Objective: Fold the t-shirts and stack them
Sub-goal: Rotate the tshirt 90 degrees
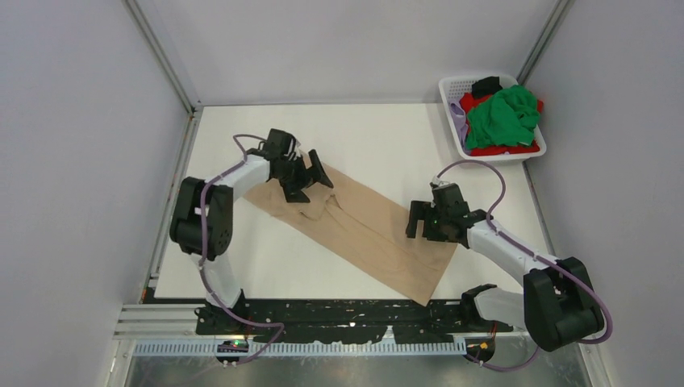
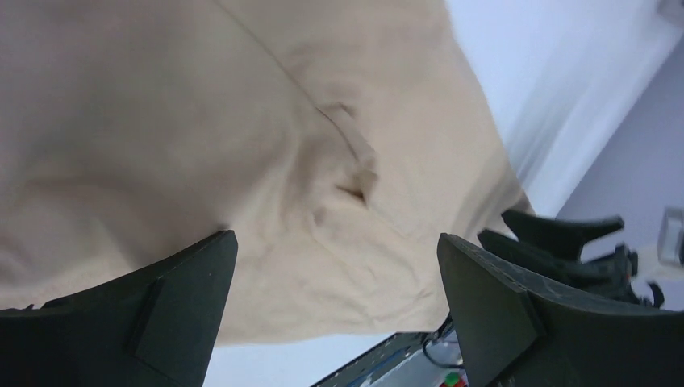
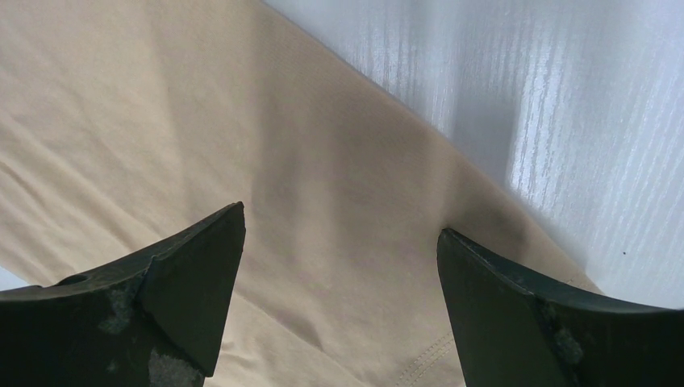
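Note:
A beige t-shirt [image 1: 363,234] lies folded into a long strip, running diagonally from upper left to lower right on the white table [image 1: 379,137]. My left gripper [image 1: 308,179] is open, its fingers spread over the shirt's upper-left end. In the left wrist view the creased beige cloth [image 2: 242,145] fills the frame between the open fingers [image 2: 185,290]. My right gripper [image 1: 419,219] is open over the shirt's right edge. The right wrist view shows smooth beige cloth [image 3: 242,145] and a stitched hem below the spread fingers [image 3: 193,274]. Neither gripper holds anything.
A white mesh basket [image 1: 453,103] at the back right corner holds a bright green shirt [image 1: 504,117] on top of red [image 1: 504,150], lilac [image 1: 460,122] and black [image 1: 486,85] ones. Grey walls enclose the table on three sides.

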Controlling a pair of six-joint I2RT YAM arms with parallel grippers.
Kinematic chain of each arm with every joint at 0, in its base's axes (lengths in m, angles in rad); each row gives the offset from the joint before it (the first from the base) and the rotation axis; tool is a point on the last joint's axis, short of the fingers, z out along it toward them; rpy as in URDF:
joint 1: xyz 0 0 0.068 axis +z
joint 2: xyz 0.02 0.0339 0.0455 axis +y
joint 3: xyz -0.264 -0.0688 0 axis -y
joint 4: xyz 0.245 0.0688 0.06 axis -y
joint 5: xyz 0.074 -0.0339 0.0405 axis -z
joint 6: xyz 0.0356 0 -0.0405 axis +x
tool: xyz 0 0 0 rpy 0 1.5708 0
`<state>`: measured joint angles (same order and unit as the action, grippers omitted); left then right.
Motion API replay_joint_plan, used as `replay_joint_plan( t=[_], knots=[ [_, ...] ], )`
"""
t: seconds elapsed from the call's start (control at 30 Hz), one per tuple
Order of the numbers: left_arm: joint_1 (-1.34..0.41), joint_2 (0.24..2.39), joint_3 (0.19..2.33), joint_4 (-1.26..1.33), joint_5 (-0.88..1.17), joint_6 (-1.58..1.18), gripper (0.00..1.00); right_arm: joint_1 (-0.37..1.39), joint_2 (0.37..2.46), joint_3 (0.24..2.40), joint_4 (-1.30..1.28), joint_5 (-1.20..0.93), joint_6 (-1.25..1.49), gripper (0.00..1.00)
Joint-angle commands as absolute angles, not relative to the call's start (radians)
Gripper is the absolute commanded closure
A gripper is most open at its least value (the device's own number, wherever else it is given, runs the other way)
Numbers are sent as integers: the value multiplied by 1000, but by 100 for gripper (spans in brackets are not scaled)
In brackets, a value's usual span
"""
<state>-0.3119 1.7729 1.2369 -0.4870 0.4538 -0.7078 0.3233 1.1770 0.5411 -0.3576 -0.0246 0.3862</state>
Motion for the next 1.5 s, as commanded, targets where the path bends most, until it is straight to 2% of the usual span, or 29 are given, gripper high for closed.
replay_joint_plan(
  t=[0.0,0.17,0.37,0.6,0.67,0.8,1.0,1.17,1.27,1.47],
  knots=[
    [-265,1933,1260,-379,457,-888,0,324,1202,590,-314,-32,373,5],
    [-255,2068,1414,-414,375,-997,1,326,1217,582,-301,-120,347,5],
    [-271,2262,1774,-516,356,-1072,0,360,1279,583,-287,-339,311,5],
    [-275,2634,2303,-505,508,-1191,0,542,1404,647,-279,-515,275,5],
    [-282,2697,2392,-449,539,-1244,0,605,1452,681,-259,-555,265,5],
    [-293,2716,2347,-218,569,-1369,0,747,1540,778,-258,-566,235,5],
    [-294,2657,2337,-273,524,-1281,0,805,1536,860,-311,-412,212,4],
    [-266,2574,2417,-372,553,-1184,0,808,1392,853,-339,-330,178,4],
    [-266,2417,2378,-488,532,-1028,0,805,1270,826,-334,-247,182,4],
    [-299,1903,1901,-625,324,-699,0,796,1097,720,-339,-35,335,5]
  ],
)
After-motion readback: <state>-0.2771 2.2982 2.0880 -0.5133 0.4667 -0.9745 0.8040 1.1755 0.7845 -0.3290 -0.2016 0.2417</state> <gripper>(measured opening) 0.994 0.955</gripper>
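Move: The t-shirt lies slantwise on the table, its middle about 11 cm back, 12 cm right and 5 cm below the open left hand; its far-left end is some 6 cm ahead and 15 cm left of that hand. From the open right hand, down at the cloth, the t-shirt's middle lies roughly 5 cm ahead and 24 cm left, and its hem end about 11 cm back and 4 cm right. The basket stands some 40 cm ahead and 21 cm right of the right hand. The left hand drops about 5 cm to press its open fingers onto the far part of the t-shirt and slides it some 25 cm forward and a little right, while the right hand, its open fingertips still on the cloth near the hem, starts slightly later and sweeps that end about 20 cm left and somewhat back, turning counter-clockwise nearly 50 degrees. Both then lift clear with fingers open, the left drawing back as it rises and the right easing forward and to the right. ##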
